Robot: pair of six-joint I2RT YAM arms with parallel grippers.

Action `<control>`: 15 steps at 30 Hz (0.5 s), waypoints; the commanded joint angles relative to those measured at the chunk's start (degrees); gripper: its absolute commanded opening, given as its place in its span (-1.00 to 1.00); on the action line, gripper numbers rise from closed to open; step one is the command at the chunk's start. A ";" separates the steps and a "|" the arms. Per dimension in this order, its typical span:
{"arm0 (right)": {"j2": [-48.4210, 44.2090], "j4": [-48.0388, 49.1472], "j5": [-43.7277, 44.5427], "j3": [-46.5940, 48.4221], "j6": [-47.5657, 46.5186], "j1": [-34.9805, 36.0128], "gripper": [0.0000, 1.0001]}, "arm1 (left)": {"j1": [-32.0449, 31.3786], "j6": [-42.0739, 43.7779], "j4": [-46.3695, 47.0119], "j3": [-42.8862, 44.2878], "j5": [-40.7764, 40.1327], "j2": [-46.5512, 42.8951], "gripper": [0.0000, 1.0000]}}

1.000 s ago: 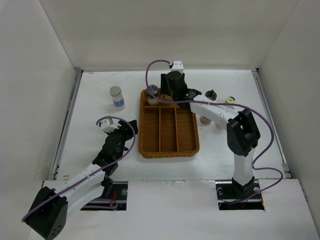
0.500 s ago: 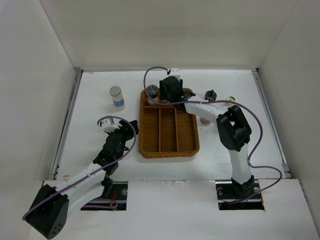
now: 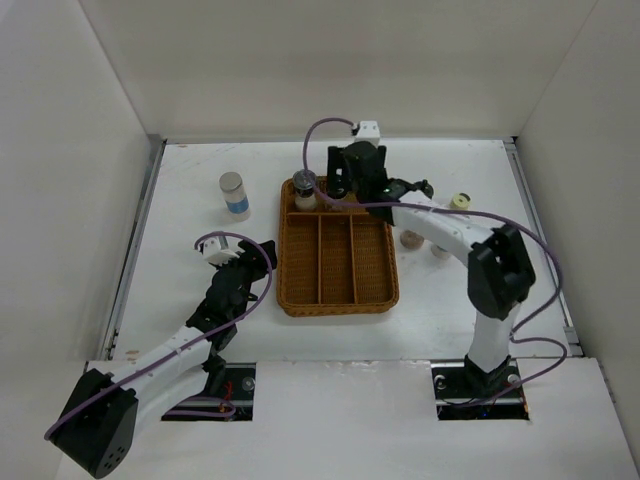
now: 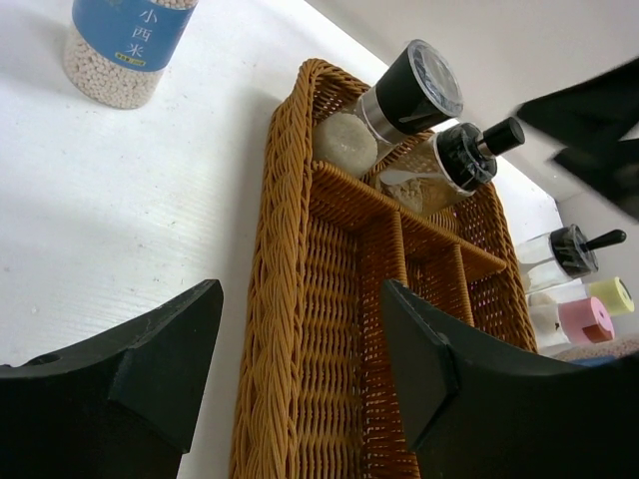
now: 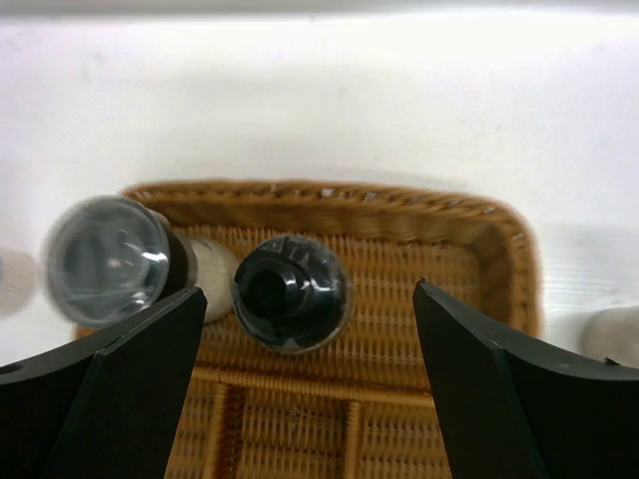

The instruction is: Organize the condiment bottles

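Note:
A brown wicker tray (image 3: 338, 290) lies mid-table. In its back compartment stand a silver-topped glass shaker (image 3: 304, 188) (image 5: 108, 259) and a black-topped shaker (image 5: 292, 291) (image 4: 454, 165). My right gripper (image 3: 345, 188) (image 5: 310, 379) hangs open above that compartment, its jaws wide on either side of the black-topped shaker and not touching it. A white grey-capped bottle with a blue label (image 3: 233, 195) (image 4: 125, 45) stands left of the tray. Right of the tray are another black-topped shaker (image 3: 422, 187), a cream-capped bottle (image 3: 460, 201) and a pink-capped bottle (image 3: 411, 239). My left gripper (image 3: 258, 262) (image 4: 300, 369) is open and empty at the tray's left rim.
White walls enclose the table on three sides. The tray's three long front compartments (image 3: 335, 262) hold nothing. My right arm (image 3: 440, 225) stretches over the bottles right of the tray and partly hides one small bottle (image 3: 438, 250).
My right gripper has shifted a little to the right and back above the tray's back compartment. My left arm has not moved.

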 commanded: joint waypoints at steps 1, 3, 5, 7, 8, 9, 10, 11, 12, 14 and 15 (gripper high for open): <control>-10.66 4.39 1.71 -2.25 -1.67 -3.19 0.83 | 0.51 -0.30 3.15 -0.41 0.75 -0.50 0.26; -13.57 5.01 3.02 -5.85 -1.93 -5.47 0.80 | 0.33 -0.13 3.32 -0.58 0.31 -0.68 0.26; -15.68 5.10 4.60 -8.93 -2.11 -7.84 0.79 | 0.77 -0.39 3.15 -0.58 0.74 -0.42 0.26; -17.53 4.84 7.32 -12.18 -2.55 -9.61 0.79 | 0.68 -0.39 2.97 -0.41 0.92 -0.68 0.26; -18.32 4.84 8.82 -13.85 -2.99 -10.31 0.80 | 0.51 -0.39 3.23 -0.49 0.75 -0.86 0.26; -18.76 4.75 9.87 -14.91 -3.43 -10.84 0.81 | 0.42 -0.39 3.32 -0.58 0.57 -0.95 0.26; -19.03 4.40 11.02 -15.97 -3.78 -11.63 0.82 | 0.42 -0.39 3.50 -0.67 0.49 -0.51 0.27; -19.12 4.22 11.38 -16.76 -3.61 -12.42 0.83 | 0.59 -0.48 3.50 -0.58 0.75 0.01 0.27; -19.12 4.05 11.29 -17.38 -3.26 -13.12 0.83 | 0.77 -0.56 3.50 -0.41 1.10 0.45 0.27; -18.51 4.05 10.42 -18.43 -2.90 -14.00 0.84 | 0.25 -0.65 3.50 -0.23 1.54 0.55 0.27; -18.07 3.79 9.89 -18.70 -2.90 -14.36 0.84 | 0.07 -0.57 3.59 -0.14 1.19 0.63 0.27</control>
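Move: The black-lidded bottle to be fetched next stands on the table some 21 cm to the right hand's right, about 1 cm farther out and 9 cm below. The pink-capped bottle is roughly 9 cm nearer the base than it, the yellow-lidded jar about 11 cm right of it and 3 cm nearer. The bottle just set in the basket lies 2 cm left, 1 cm ahead and 8 cm below the hand. From the idle left hand, the target is around 48 cm right, 18 cm ahead and 4 cm down. With nothing held and fingers staying wide open, the right hand heads from above the bottle in the basket towards the black-lidded one on the table. It sweeps about 18 cm right in a fast arc, first rising some 9 cm over the basket rim, then sinking about 6 cm, while turning roughly 20 degrees clockwise. ##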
